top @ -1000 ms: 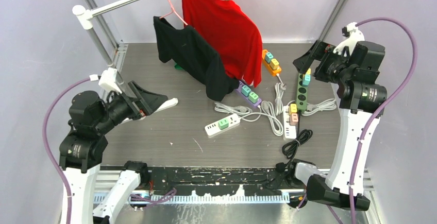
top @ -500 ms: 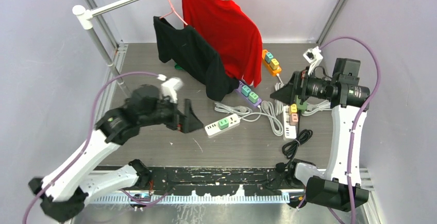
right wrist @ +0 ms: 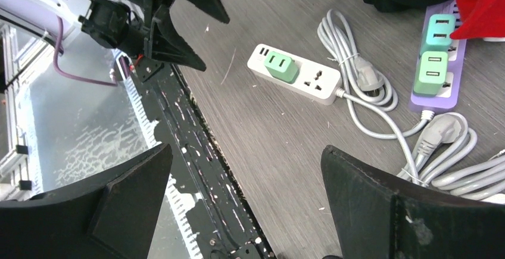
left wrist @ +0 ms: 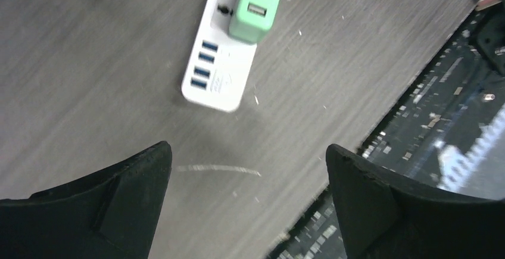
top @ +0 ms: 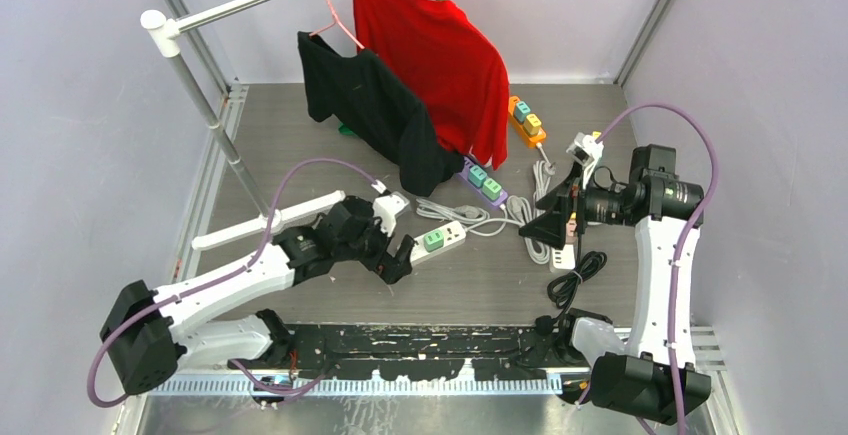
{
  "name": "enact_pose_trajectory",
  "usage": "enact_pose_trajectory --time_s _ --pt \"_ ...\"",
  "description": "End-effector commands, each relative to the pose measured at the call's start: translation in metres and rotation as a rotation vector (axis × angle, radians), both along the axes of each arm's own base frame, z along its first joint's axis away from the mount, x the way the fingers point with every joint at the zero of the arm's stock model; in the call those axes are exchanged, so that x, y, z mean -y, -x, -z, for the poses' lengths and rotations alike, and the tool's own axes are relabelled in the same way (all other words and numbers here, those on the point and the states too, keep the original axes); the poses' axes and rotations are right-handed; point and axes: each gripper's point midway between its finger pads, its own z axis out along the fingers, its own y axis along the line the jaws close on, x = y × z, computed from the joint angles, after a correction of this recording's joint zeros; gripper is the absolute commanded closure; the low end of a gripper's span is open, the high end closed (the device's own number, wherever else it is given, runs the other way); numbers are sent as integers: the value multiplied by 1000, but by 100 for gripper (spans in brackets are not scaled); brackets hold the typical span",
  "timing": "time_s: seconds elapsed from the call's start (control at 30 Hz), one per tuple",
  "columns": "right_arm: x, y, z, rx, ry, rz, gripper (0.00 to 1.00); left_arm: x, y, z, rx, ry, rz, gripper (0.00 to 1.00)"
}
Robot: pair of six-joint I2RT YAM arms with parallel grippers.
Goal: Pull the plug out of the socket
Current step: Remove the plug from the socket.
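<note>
A white socket strip (top: 445, 239) lies on the grey table with a green plug (top: 433, 240) seated in it. My left gripper (top: 396, 259) hovers just left of the strip's near end, open and empty. In the left wrist view the strip (left wrist: 221, 71) and the plug (left wrist: 256, 6) lie ahead of the gripper (left wrist: 247, 149), beyond its spread fingers. My right gripper (top: 548, 226) hangs open to the right of the strip, over the coiled cables. From the right wrist the strip (right wrist: 315, 83) and the plug (right wrist: 281, 66) sit far ahead of that gripper (right wrist: 245, 150).
A purple strip (top: 483, 181) with two green plugs lies behind, and an orange strip (top: 526, 121) further back. Grey cables (top: 510, 215) coil between the strips. A black cable (top: 575, 277) is near the right base. Red (top: 435, 55) and black (top: 370, 105) shirts hang from the rack.
My left arm has swung from the far left across the table to the white strip. My right arm has come down and forward from the back right toward the cables. Both grippers stay open.
</note>
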Motion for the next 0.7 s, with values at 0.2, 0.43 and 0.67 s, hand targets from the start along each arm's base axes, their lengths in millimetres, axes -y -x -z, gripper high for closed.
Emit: enact_pose_trajectory --time_s 0.2,0.43,0.67 --pt "1 7 15 22 34 -56 0 50 -56 23 337 29 211 6" --pt "0 7 18 11 23 -61 0 69 -64 56 253 2 239 26" --pt "-2 6 17 14 3 -70 0 64 -65 77 228 -33 212 57"
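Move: Below the left hand to its front right lies the aim, the USB end of the white socket strip: about 5 cm ahead, 5 right and 10 down. The green plug sits on that strip roughly 7 cm ahead and 10 right of the hand, the grey cable coil 14 ahead and 14 right, the purple strip 20 ahead and 21 right. From the right hand the USB end is some 25 cm left, 5 ahead and 25 down. Sinking about 9 cm while reaching 5 cm forward and 5 cm to the right, the left hand comes down over the strip's USB end, rolling some 15 degrees clockwise until its fingers straddle the strip. On the way down they close from wide to about half, meeting its two long sides just short of the green plug. The right hand, open, eases about 2 cm lower. ##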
